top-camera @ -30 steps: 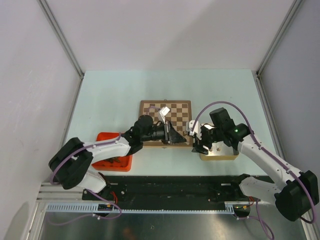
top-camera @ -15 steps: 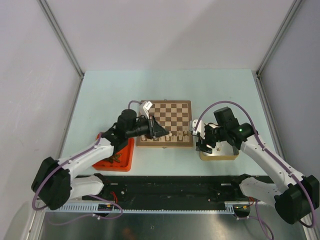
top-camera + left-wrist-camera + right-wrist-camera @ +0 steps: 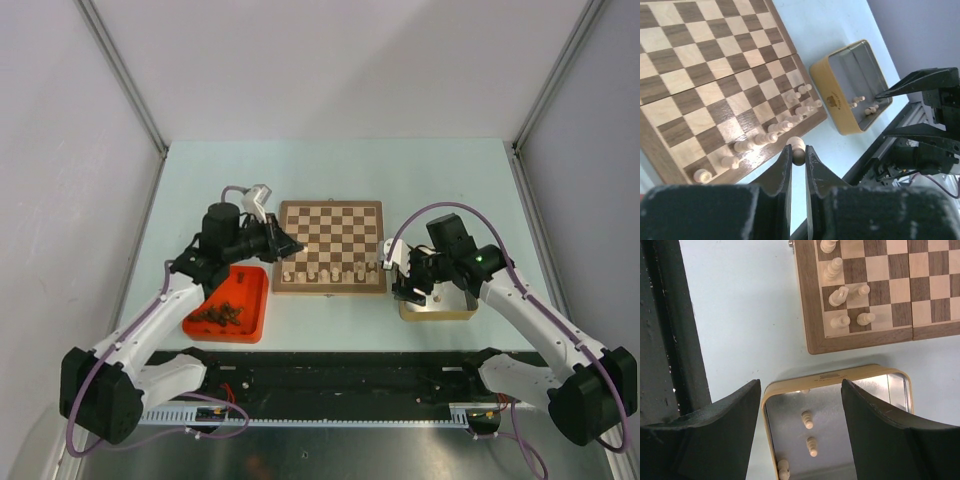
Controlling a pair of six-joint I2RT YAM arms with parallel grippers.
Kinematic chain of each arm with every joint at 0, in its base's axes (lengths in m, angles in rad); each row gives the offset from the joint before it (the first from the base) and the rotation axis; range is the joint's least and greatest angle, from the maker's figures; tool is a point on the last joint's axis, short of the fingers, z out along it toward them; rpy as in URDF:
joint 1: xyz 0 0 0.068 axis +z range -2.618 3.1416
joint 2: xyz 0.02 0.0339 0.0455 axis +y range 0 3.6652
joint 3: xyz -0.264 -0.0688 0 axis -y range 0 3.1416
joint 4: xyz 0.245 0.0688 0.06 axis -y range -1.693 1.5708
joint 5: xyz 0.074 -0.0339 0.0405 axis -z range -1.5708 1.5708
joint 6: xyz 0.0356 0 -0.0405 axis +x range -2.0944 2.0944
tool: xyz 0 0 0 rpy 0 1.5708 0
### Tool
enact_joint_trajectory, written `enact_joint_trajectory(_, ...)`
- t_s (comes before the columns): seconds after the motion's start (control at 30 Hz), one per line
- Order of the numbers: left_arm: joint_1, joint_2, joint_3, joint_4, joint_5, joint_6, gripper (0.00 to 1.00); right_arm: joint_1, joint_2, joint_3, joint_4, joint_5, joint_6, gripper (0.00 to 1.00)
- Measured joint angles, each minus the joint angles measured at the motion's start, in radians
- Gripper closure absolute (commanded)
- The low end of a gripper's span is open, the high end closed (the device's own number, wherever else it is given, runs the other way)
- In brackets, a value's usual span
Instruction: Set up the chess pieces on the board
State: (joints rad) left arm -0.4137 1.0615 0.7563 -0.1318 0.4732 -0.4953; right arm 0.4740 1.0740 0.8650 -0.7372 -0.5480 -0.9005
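The board (image 3: 330, 206) lies mid-table, with a row of pale chess pieces (image 3: 330, 270) along its near edge. The same row (image 3: 765, 137) shows in the left wrist view on the board (image 3: 705, 65). My left gripper (image 3: 291, 247) hovers by the middle of the board's left edge, shut on one small pale piece (image 3: 798, 143). My right gripper (image 3: 405, 285) hangs open over the gold tin (image 3: 437, 313). Its jaws (image 3: 801, 385) stand wide with nothing between them. Below them four pale pieces (image 3: 807, 420) lie in the tin (image 3: 835, 376).
A red tray (image 3: 256, 291) holding several dark pieces (image 3: 220, 315) sits left of the board, under my left arm. A few pale pieces (image 3: 840, 295) crowd the board's near right corner (image 3: 812, 342). A black rail (image 3: 330, 370) runs along the table's near edge.
My left arm has swung back to the left, from over the board's near edge to its near left corner, still shut on the piece. The right gripper has barely moved.
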Motion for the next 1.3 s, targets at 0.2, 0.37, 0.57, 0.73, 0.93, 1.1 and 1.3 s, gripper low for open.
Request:
enact_joint_trajectory(0.2, 0.025, -0.011, 0.058, -0.113, -0.054, 0.079, 1.00, -0.002, 0.002, 0.000, 0.000, 0.012, -0.001, 0.30)
enact_joint_trajectory(0.37, 0.032, -0.012, 0.097, -0.188, -0.143, 0.140, 1.00, -0.003, 0.003, 0.000, 0.000, 0.018, -0.003, 0.30)
enact_joint_trajectory(0.57, 0.047, 0.016, 0.121, -0.246, -0.248, 0.197, 1.00, -0.003, 0.005, 0.000, -0.003, 0.022, -0.015, 0.30)
enact_joint_trajectory(0.73, 0.048, 0.101, 0.154, -0.280, -0.318, 0.226, 1.00, -0.003, 0.009, 0.000, -0.006, 0.029, -0.018, 0.30)
enact_joint_trajectory(0.93, 0.050, 0.209, 0.187, -0.294, -0.351, 0.235, 1.00, -0.003, 0.009, 0.000, -0.007, 0.029, -0.019, 0.30)
enact_joint_trajectory(1.1, 0.032, 0.285, 0.206, -0.301, -0.394, 0.234, 1.00, -0.003, 0.010, 0.000, -0.007, 0.033, -0.019, 0.30)
enact_joint_trajectory(1.3, -0.028, 0.364, 0.241, -0.302, -0.456, 0.234, 1.00, -0.003, 0.011, 0.000, -0.008, 0.037, -0.021, 0.30)
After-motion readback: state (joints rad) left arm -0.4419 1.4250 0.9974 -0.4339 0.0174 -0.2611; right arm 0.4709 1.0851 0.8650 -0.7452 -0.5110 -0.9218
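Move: The left hand holds a light pawn. The empty square it is taken to, second row on the board's left edge, lies about 6 cm ahead, 4 cm left and 14 cm below. The corner piece stands one square nearer than that square, so some 2 cm ahead and 4 cm left of the hand; the orange tray's middle is about 6 cm back and 21 cm left. From the idle right hand, the square is roughly 34 cm left and 16 cm ahead. Left and forward at first, then mainly down, the left hand carries the pawn towards the empty square in front of the corner piece, sinking about 9 cm in all and easing slightly back right at the end. The wrist rolls some 30 degrees, left side rising, so the fingers point more steeply down; they keep their grip on the pawn. ##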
